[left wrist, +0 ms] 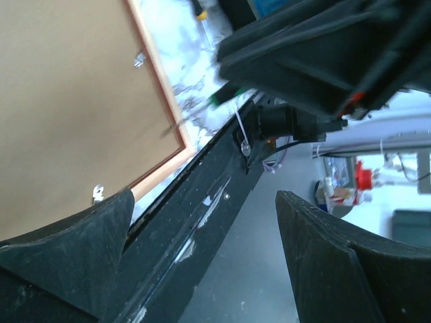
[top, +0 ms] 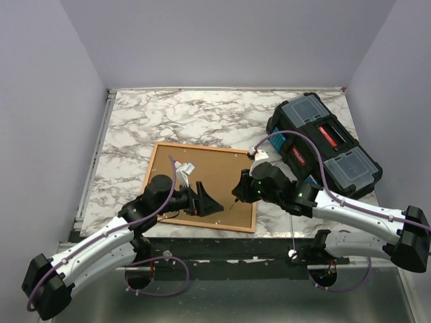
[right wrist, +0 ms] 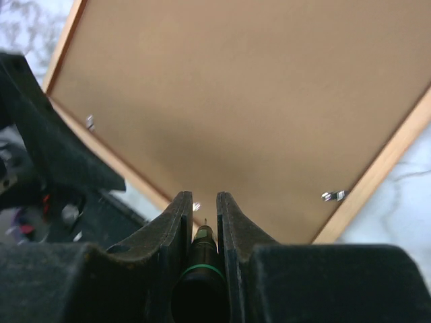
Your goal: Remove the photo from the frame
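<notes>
The frame (top: 210,167) lies face down on the marble table, its brown backing board (right wrist: 249,101) up inside an orange-red wooden rim. The photo is hidden under the board. Small metal clips (right wrist: 333,196) sit along the board's edges. My right gripper (right wrist: 201,196) is shut on a black screwdriver (right wrist: 201,259) with a green ring, its tip well above the board, toward the near edge. My left gripper (left wrist: 204,202) stands open with nothing between its fingers (left wrist: 87,256), over the frame's near edge (left wrist: 161,168). From above, the left gripper (top: 205,205) and the right gripper (top: 241,190) face each other.
A black toolbox (top: 323,145) with clear lid compartments lies at the back right, close behind my right arm. The table's dark front rail (left wrist: 202,195) runs just past the frame's near edge. Grey walls close in the left, back and right sides.
</notes>
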`<move>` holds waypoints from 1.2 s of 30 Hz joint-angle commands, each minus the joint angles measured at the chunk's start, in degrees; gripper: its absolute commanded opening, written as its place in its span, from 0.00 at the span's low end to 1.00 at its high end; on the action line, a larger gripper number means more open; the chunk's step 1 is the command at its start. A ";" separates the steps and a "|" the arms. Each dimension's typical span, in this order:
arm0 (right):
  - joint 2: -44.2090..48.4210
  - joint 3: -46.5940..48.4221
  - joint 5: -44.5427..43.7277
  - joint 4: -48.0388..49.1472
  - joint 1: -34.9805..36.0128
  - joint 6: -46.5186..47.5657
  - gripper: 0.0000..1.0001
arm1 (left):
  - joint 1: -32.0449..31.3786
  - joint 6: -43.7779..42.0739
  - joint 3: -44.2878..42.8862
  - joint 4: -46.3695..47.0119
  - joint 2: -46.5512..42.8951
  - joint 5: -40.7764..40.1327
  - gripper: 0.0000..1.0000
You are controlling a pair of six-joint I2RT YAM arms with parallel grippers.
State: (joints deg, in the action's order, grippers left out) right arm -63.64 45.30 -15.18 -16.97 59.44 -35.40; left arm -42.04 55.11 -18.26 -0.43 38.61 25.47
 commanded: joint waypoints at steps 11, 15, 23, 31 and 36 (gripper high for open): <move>4.16 2.20 23.86 0.13 -3.55 -15.56 0.01 | -10.08 -15.31 -7.68 10.77 11.66 6.07 0.73; 6.38 1.54 25.02 1.38 -3.87 -17.50 0.01 | -10.17 -13.30 -6.63 15.76 12.88 8.94 0.51; 8.61 1.20 31.19 2.79 -4.07 -15.70 0.17 | -10.17 -13.77 -5.37 16.39 12.42 10.93 0.00; 9.60 2.10 46.53 -5.53 -4.07 -9.51 0.72 | -10.17 -18.81 -5.26 8.22 6.25 14.40 0.00; 7.33 5.02 52.29 -5.01 -4.23 -8.46 0.71 | -10.42 -17.63 -5.49 11.33 8.42 21.54 0.00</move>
State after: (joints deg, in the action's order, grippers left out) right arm -55.40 46.26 28.53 -20.40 55.22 -46.33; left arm -52.25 38.09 -23.94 9.26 45.52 39.42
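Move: The screwdriver, handle clamped in the right gripper and shaft slanting down, lies about 8 cm to the right of the open left hand, some 3 cm farther out and about level. The wooden back of the frame lies below, its middle roughly 12 cm ahead, 4 cm left and 12 cm down; its near right corner is about 14 cm right and 5 cm back. From the right hand, the left gripper is about 9 cm left, 3 cm back. The left fingers close fully and pinch the screwdriver's shaft just below its handle, the hand having gone some 6 cm right, back and up, tips swinging up; gripping, it eases back and slightly left. The right hand brings the tool back and up, rolling about 30 degrees, then opens to let go of the handle and keeps drawing back, about 12 cm in all. ##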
